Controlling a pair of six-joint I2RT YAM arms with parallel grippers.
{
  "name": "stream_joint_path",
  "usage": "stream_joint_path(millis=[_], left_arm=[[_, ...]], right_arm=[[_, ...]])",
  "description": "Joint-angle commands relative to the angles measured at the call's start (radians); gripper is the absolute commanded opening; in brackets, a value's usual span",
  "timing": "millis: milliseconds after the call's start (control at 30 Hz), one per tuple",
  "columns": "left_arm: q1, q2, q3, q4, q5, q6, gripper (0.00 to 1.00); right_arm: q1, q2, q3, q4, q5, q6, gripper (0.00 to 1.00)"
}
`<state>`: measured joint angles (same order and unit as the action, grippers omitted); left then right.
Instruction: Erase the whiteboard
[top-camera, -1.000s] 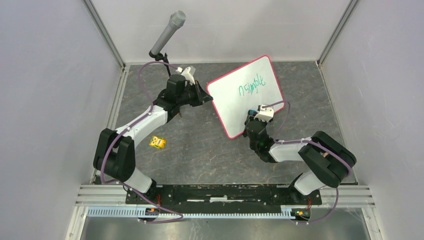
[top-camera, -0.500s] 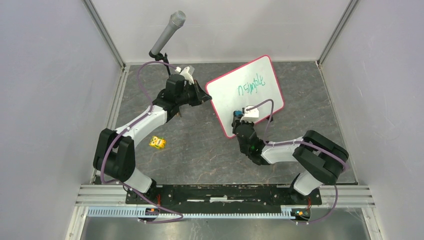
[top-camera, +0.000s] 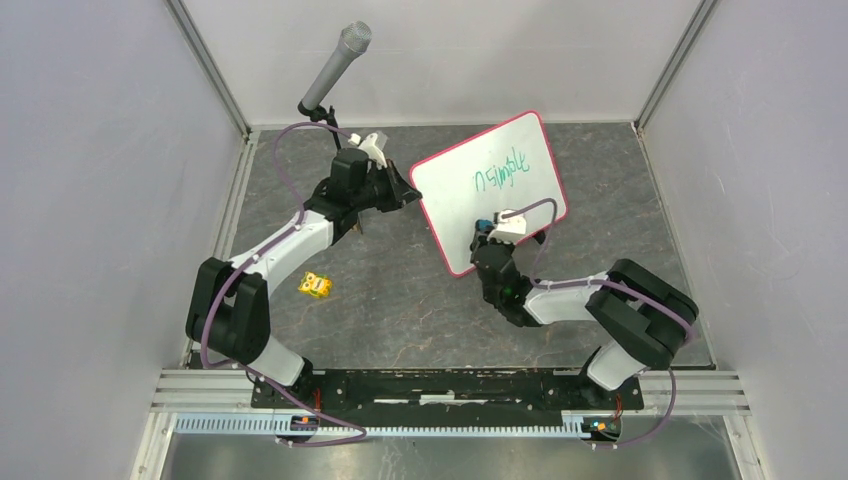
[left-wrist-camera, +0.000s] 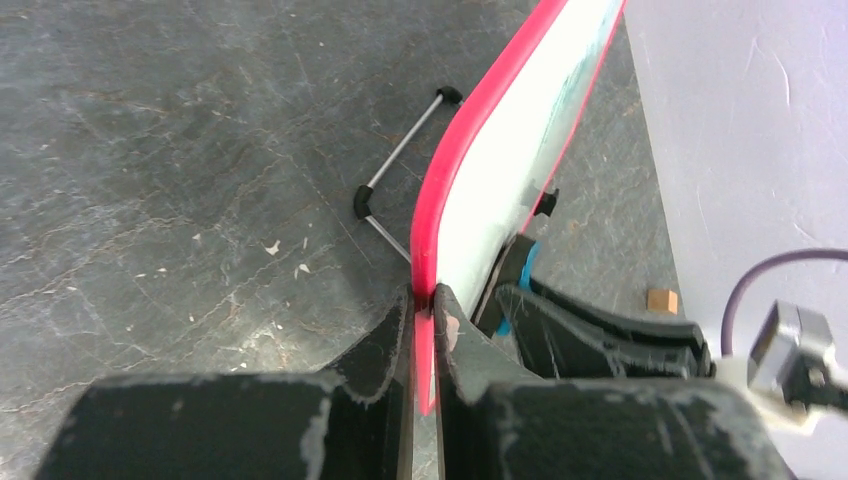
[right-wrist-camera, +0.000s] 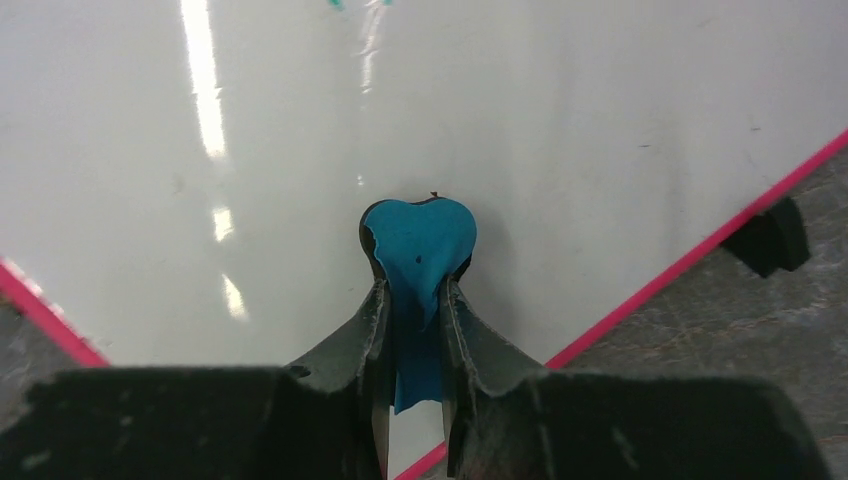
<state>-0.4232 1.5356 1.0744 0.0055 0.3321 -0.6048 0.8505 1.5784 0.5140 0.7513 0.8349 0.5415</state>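
Note:
The whiteboard (top-camera: 490, 190) with a pink-red frame stands tilted on the dark table, green handwriting (top-camera: 500, 167) on its upper face. My left gripper (top-camera: 410, 195) is shut on the board's left edge; the left wrist view shows the pink frame (left-wrist-camera: 450, 190) clamped between the jaws. My right gripper (top-camera: 484, 228) is shut on a blue and black eraser and holds it at the board's lower white face (right-wrist-camera: 560, 110), below the writing. The eraser also shows in the top view (top-camera: 482, 224).
A small yellow object (top-camera: 315, 285) lies on the table left of centre. A microphone (top-camera: 335, 65) stands at the back left. The board's wire foot (left-wrist-camera: 395, 160) rests on the table. A small tan block (left-wrist-camera: 661, 300) lies by the right wall.
My right gripper with the eraser moved left along the board's lower part, then edged slightly right and up. The board barely moved in my left gripper's hold.

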Motion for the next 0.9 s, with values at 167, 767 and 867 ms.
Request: stream_joint_path(millis=[167, 767, 867], left_arm=[[-0.011, -0.044, 0.024, 0.057, 0.048, 0.009, 0.05], [-0.011, -0.006, 0.002, 0.042, 0.027, -0.088, 0.53], [-0.014, 0.018, -0.022, 0.081, 0.056, -0.142, 0.47]], right_arm=[[0.084, 0.004, 0.066, 0.021, -0.034, -0.074, 0.2], [-0.23, -0.139, -0.032, -0.122, -0.491, 0.075, 0.2], [-0.221, -0.134, -0.047, -0.131, -0.52, 0.094, 0.21]])
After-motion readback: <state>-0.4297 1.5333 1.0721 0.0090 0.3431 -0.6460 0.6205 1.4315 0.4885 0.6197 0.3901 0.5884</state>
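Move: My right fingers grip the blue eraser on the low part of the tilted whiteboard. The green writing still left lies about 10 cm ahead, 3 cm right and 7 cm higher up the slope. The board's bottom corner is roughly 7 cm back, 5 cm left and 5 cm lower; the black foot clip is some 11 cm right, level ahead, 4 cm lower. My left fingers have the board's left edge between them, with the writing about 17 cm to their right, 5 cm ahead and level. I keep my right hold on the eraser and wipe left about 3.5 cm, then sweep back right some 7 cm while climbing forward and up the board, and finish coming back left, down and a little backward, the wrist turning slightly counter-clockwise and tipping down. Meanwhile my left fingers open around the board's left edge, letting go of the pinch with the hand nearly in place. ##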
